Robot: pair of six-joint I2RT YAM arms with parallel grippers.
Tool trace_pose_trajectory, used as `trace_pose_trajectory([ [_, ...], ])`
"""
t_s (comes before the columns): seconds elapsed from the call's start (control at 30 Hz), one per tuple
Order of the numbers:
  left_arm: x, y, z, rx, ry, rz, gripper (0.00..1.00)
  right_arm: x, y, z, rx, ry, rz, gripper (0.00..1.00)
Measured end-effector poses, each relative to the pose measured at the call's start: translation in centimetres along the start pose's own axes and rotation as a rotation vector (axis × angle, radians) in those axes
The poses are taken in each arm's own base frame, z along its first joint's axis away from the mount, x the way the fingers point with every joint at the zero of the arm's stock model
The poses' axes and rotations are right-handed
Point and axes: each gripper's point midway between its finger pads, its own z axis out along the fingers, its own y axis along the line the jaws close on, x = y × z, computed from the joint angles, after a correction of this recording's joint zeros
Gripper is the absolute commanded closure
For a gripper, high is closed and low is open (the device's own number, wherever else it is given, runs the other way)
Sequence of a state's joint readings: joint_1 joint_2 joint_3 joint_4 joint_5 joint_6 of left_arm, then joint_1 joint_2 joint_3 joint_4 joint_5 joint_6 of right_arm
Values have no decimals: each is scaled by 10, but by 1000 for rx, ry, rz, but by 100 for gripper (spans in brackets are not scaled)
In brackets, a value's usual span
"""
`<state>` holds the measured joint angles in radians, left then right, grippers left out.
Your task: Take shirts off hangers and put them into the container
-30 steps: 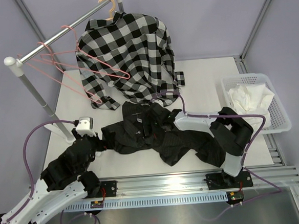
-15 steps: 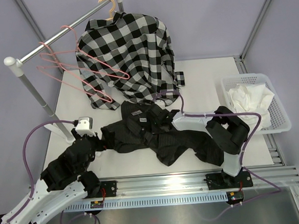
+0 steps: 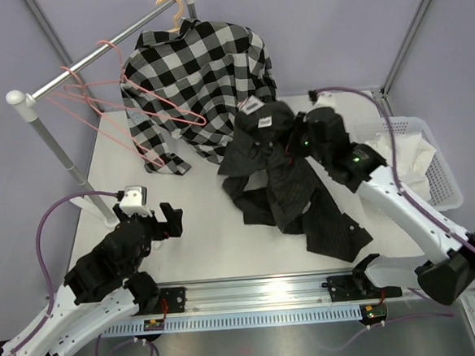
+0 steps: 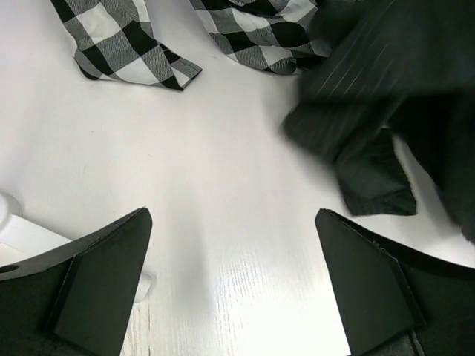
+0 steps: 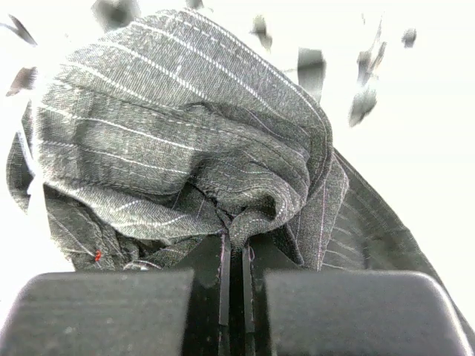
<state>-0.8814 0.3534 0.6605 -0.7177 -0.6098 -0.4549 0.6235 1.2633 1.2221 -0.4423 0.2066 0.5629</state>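
Note:
My right gripper [image 3: 297, 138] is shut on a fold of the dark striped shirt [image 3: 274, 171] and holds it above the middle of the table, its tail trailing down to the tabletop. The right wrist view shows the fabric [image 5: 185, 148] pinched between the jaws of the right gripper [image 5: 236, 248]. My left gripper [image 3: 170, 221] stands open over bare table, and in its wrist view nothing lies between the tips of the left gripper [image 4: 231, 215]. The checked shirt [image 3: 202, 83] hangs on a beige hanger [image 3: 173, 11]. Pink hangers [image 3: 110, 105] hang empty. The white shirt [image 3: 399, 154] lies in the container [image 3: 443, 181].
The silver rail [image 3: 99, 59] runs across the back left on a white post [image 3: 56, 150] that stands beside my left arm. The checked shirt hangs behind the dark shirt. A metal track [image 3: 262, 294] lines the near table edge.
My right gripper shut on the dark shirt and lifted it off the table, up and towards the back right. The shirt pulled away from my left gripper, which stayed open and still.

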Motion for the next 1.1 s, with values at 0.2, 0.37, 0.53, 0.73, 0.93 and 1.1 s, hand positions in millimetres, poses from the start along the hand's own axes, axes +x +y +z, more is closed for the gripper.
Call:
trace_pose_trajectory([
  [0.2, 0, 0, 0, 1, 0, 0, 1, -141, -2, -83, 21, -338, 16, 100],
  [0.37, 0, -1, 0, 4, 1, -1, 1, -225, -11, -152, 81, -575, 6, 100],
  [0.53, -1, 0, -1, 7, -4, -5, 1, -293, -3, -225, 107, -813, -45, 100],
  [0.73, -1, -1, -2, 12, -4, -7, 1, -355, 2, -306, 195, -1094, -143, 100],
  [0.93, 0, -1, -2, 14, -2, -7, 1, -389, -10, -355, 371, -1293, -232, 100],
  [1.1, 0, -2, -2, 19, 0, -7, 1, -407, -30, -365, 525, -1380, -298, 100],
])
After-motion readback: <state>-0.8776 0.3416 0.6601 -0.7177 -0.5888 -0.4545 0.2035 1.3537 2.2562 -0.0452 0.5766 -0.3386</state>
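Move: The container that the dark shirt, pinched in the right hand, is bound for has its middle roughly 32 cm to the right of that hand, 5 cm back and 22 cm below. The white shirt lies inside it, about 30 cm right, 5 cm back and 22 cm down. The checked shirt hangs about 18 cm to the right hand's left, 8 cm farther out, near its height. From the left hand the container is some 62 cm right, 9 cm ahead, 16 cm lower. The dark shirt, still pinched in the shut right fingers, is swept quickly up and to the right, away from the checked shirt and across to high above the container, nearly 50 cm each way; the climb eases off at the end. On the way the wrist tips up some 65 degrees and swings clockwise, so the fingers finish pointing up, forward and right. ##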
